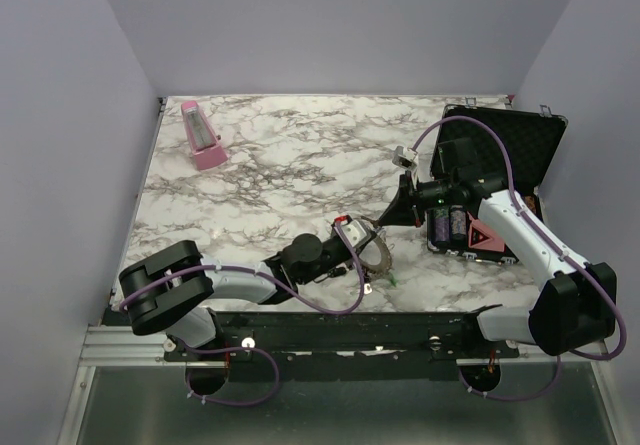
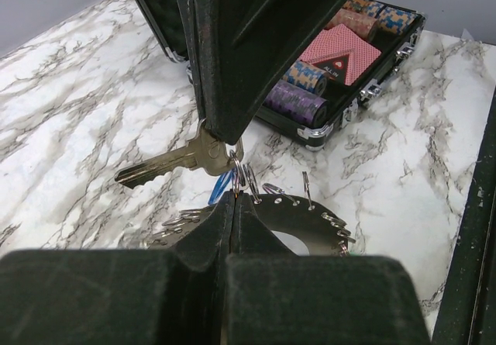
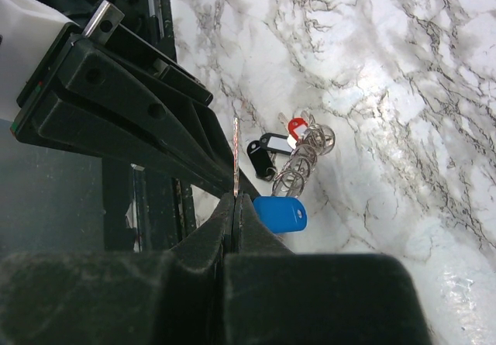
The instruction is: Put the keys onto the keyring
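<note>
The keyring [image 2: 310,222] is a flat grey disc with a wide hole and small split rings along its rim; it is held up above the marble near the front edge [image 1: 378,255]. My left gripper [image 2: 234,198] is shut, pinching one of the rim's split rings. A silver key [image 2: 186,159] hangs just above that ring, held by my right gripper [image 3: 235,198], which is shut on it; there the key shows edge-on [image 3: 235,155]. Blue [image 3: 279,213], black [image 3: 260,155] and red [image 3: 297,126] tags hang around the ring. The two grippers meet tip to tip [image 1: 392,215].
An open black case [image 1: 500,165] with stacked poker chips [image 2: 298,101] and red cards [image 2: 341,54] stands at the right, close behind the right arm. A pink wedge-shaped object [image 1: 203,137] sits at the back left. The metal rail runs along the near edge.
</note>
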Robot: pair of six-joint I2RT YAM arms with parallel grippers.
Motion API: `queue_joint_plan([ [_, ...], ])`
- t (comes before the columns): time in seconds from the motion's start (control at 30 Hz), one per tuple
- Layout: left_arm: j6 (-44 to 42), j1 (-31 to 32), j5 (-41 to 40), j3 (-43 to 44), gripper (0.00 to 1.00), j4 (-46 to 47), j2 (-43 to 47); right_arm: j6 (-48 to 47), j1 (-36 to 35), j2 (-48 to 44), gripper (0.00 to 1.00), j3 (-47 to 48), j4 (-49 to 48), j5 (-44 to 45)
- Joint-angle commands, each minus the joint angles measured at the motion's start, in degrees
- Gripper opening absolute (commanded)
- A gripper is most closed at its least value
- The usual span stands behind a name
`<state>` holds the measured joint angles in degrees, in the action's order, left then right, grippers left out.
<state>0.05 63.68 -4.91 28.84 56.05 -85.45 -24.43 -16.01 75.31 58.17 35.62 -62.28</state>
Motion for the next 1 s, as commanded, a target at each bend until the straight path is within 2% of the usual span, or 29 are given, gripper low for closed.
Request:
queue_joint_plan([
  [0.0,0.2,0.5,-1.6,-0.7,0.0,0.5,1.9,0.3,0.3,-1.6,0.0,0.9,-1.4,-1.7],
  [0.3,2.3,0.5,-2.7,-4.5,0.0,1.3,7.2,-0.1,0.5,-2.3,0.0,0.5,-1.6,-0.3],
  [0.63,3.5,0.5,-0.2,-10.0,0.0,9.1,9.9,-0.7,0.7,-2.5,0.01,-0.2,-1.7,-0.5],
  [0.8,4.5,0.4,2.3,-12.9,0.0,16.4,10.0,-1.9,0.8,-2.4,0.01,-0.4,-0.9,-2.5],
  [0.97,5.3,0.4,2.9,-13.3,0.0,17.2,10.0,-3.8,0.7,-2.6,0.01,-0.2,0.6,-4.3],
])
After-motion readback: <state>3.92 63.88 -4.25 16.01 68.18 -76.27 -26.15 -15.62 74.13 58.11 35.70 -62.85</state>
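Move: The small ring on the key sits right at the left gripper's shut tips, within about 1 cm above them. The key is in the right gripper, its middle about 2 cm above the left tips and 1 cm ahead. The round keyring hangs some 5 cm below the left tips, 2 cm back and 2 cm right; the blue tag is about 2 cm right, 1 cm ahead and 1 cm lower. From the right hand, the small ring lies roughly 1 cm left and 1 cm below. Draw the left gripper away from the key's small ring and the right fingertips, about 4 cm left, with some 2 cm of rise and, increasingly, nearly 3 cm back towards the base. Keep its fingers shut and let the hand roll gently, about 10 degrees, left side dipping. Hold the right gripper almost still, pinching the key throughout. ##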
